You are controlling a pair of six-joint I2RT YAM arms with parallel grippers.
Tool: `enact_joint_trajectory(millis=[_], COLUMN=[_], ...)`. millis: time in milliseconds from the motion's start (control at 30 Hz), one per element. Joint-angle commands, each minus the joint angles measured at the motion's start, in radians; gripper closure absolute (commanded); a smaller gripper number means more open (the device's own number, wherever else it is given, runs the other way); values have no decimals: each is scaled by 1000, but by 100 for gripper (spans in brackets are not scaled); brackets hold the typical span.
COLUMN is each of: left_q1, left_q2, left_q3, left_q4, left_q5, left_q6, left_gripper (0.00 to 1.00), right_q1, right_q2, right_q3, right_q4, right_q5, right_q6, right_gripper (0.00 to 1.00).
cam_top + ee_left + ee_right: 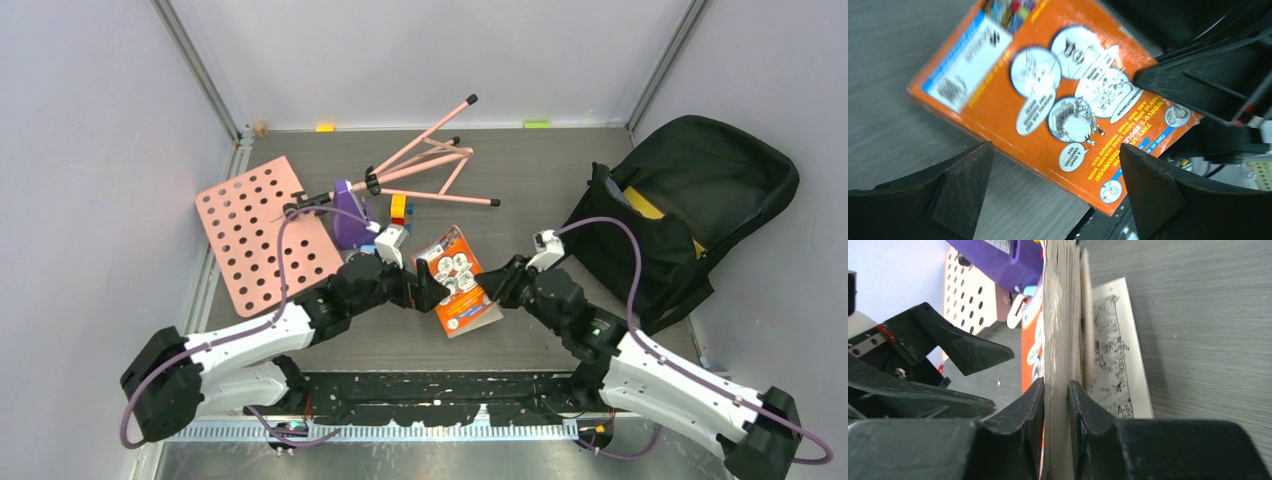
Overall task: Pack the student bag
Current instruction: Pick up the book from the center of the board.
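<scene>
The student bag (700, 190) is a large black backpack at the right of the table, mouth open, with something yellow (648, 207) inside. An orange paperback book (458, 282) sits at the table's middle between both arms. My right gripper (497, 288) is shut on the book's page block (1060, 315), fingers (1030, 400) pressing either side, one loose page fallen to the right. My left gripper (425, 287) is open at the book's left edge. In its wrist view the orange cover (1058, 95) lies beyond the spread fingers (968, 175), untouched.
A pink perforated board (265, 232) lies at the left. A purple object (350, 218), small red and yellow blocks (399, 208) and a spread-open pink stand (425, 160) lie behind the book. The enclosure walls stand close on three sides.
</scene>
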State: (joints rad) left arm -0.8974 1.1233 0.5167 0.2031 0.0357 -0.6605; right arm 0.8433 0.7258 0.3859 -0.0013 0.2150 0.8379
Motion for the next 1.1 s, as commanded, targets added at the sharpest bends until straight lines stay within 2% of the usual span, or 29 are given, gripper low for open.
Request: enact_joint_trajectory(millis=[0,167,433,633,800,1067], left_q1=[21,77,182,189,189,189], left_q2=[-104,-159,-163,-181,-161,-136], left_q3=[51,100,125,91,26,-11], left_q4=[-11,0,64,103,253,328], left_q5=[35,128,231,159,114,72], left_q6=[20,-40,-168,-285,-414,-478], left_gripper=[0,0,0,0,0,0], right_q1=[5,5,5,5,6,7], right_q2=[-137,-181,-145,-94,-57,-13], right_q3=[123,224,366,416,421,454], right_q4=[-135,-125,-72,-9,86,137], right_q5=[96,92,113,121,121,139], right_q6=[-52,-80,-142,-160,-139,-111], right_gripper=[100,100,100,100,100,100])
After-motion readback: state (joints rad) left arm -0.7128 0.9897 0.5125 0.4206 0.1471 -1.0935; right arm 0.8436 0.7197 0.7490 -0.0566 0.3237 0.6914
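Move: The book, already lifted, hangs from the right fingers by its page edge. Its middle is about 6 cm left of the right hand, level fore and aft and some 3 cm lower; the pink stand's near foot is about 17 cm ahead of that hand and 13 cm below. From the open left hand, the book's middle is roughly 5 cm to the right and 1 cm lower; the toy blocks are 16 cm ahead, 8 cm left and 9 cm below. Raise the book with the right gripper about 16 cm, keeping its hold on the page block, easing slightly right first and then forward and back left while tipping the fingers upward. Bring the open left gripper up some 11 cm and a few centimetres forward alongside the spine, rolling it about 30 degrees so its left side drops. Leave its fingers wide open. ##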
